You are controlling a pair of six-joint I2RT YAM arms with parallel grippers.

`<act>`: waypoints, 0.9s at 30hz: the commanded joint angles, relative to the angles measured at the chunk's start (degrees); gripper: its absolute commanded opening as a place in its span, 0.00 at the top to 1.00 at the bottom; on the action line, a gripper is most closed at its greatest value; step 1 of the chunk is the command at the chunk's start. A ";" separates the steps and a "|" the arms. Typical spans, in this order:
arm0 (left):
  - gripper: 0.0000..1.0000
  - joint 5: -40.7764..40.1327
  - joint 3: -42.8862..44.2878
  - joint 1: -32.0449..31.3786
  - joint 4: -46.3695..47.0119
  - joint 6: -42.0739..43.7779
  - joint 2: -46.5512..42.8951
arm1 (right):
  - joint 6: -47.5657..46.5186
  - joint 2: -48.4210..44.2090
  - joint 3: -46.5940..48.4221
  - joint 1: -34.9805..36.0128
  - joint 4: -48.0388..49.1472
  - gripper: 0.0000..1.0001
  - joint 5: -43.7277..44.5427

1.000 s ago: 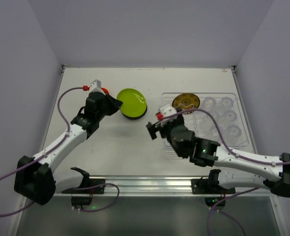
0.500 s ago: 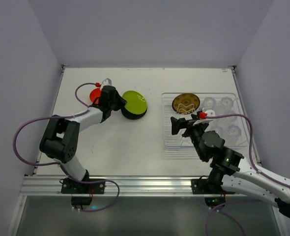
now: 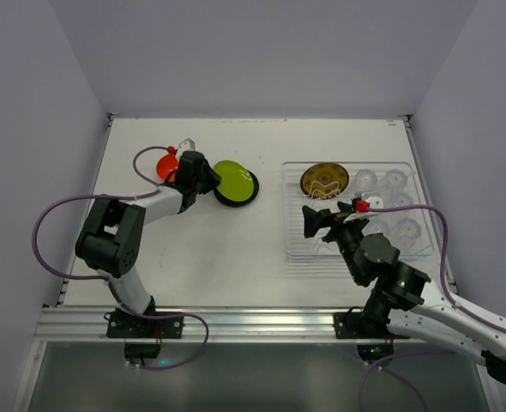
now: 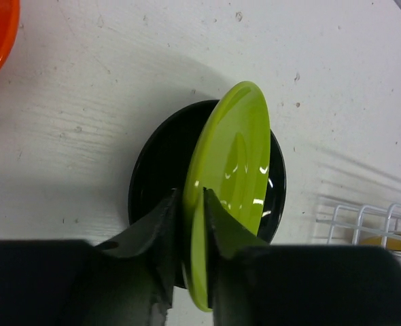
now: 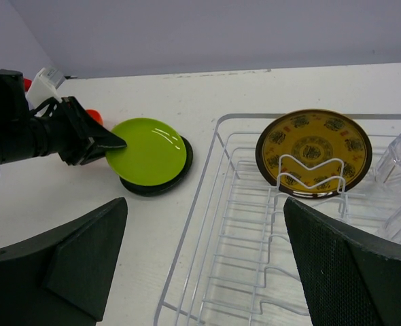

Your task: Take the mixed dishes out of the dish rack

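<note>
My left gripper (image 3: 208,180) is starting to open at the near rim of the lime green plate (image 4: 231,176), its fingertips (image 4: 172,204) on both sides of the rim. That plate (image 3: 236,183) tilts, its far edge over the black plate (image 4: 156,163) lying flat on the table. The orange-red bowl (image 3: 165,163) sits just left of the gripper. My right gripper (image 3: 310,223) hangs wide open and empty over the left part of the dish rack (image 5: 207,163). In the rack (image 3: 292,249), a patterned yellow-brown plate (image 5: 314,146) leans on a wire divider, and several clear cups (image 3: 396,206) stand to the right.
The white table's raised edges run along the left and back, with grey walls behind. A purple cable loops from the left arm beside the bowl. The right arm's body reaches in from the bottom right, over the front of the rack.
The left arm lowered the lime green plate onto the black plate. The right gripper swung right, from beside the rack to over it.
</note>
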 commanded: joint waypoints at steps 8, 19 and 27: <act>0.37 -2.83 -2.82 -1.19 5.14 0.05 -7.19 | 2.97 0.62 -0.50 -0.20 1.09 0.01 3.41; 0.03 -6.69 0.35 -3.83 -1.27 0.15 -5.17 | 4.20 3.70 0.99 -1.17 -2.51 0.01 4.99; 0.00 -12.22 -0.89 -5.93 -7.32 2.42 -14.91 | 9.73 8.53 4.24 -6.96 -7.69 0.01 -4.83</act>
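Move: About 6 cm to the left hand's right and 4 cm below lies the black plate, centre 1 cm nearer the base; the green plate still leans over it, pinched at its left edge. The orange bowl sits some 13 cm left and 4 cm farther out. From the right hand the brown patterned plate in the rack is roughly 19 cm ahead, 4 cm right, 17 cm down; the nearest glass stands 12 cm right of that plate. Opening wide from an almost shut grip, the left fingers let go of the green plate's left edge over the black plate, and the hand backs off about 3 cm up and 2 cm towards its base. Meanwhile the empty right hand, fingers staying wide open, sinks some 4 cm and eases slightly forward towards the brown plate, tipping a little nose-down. ##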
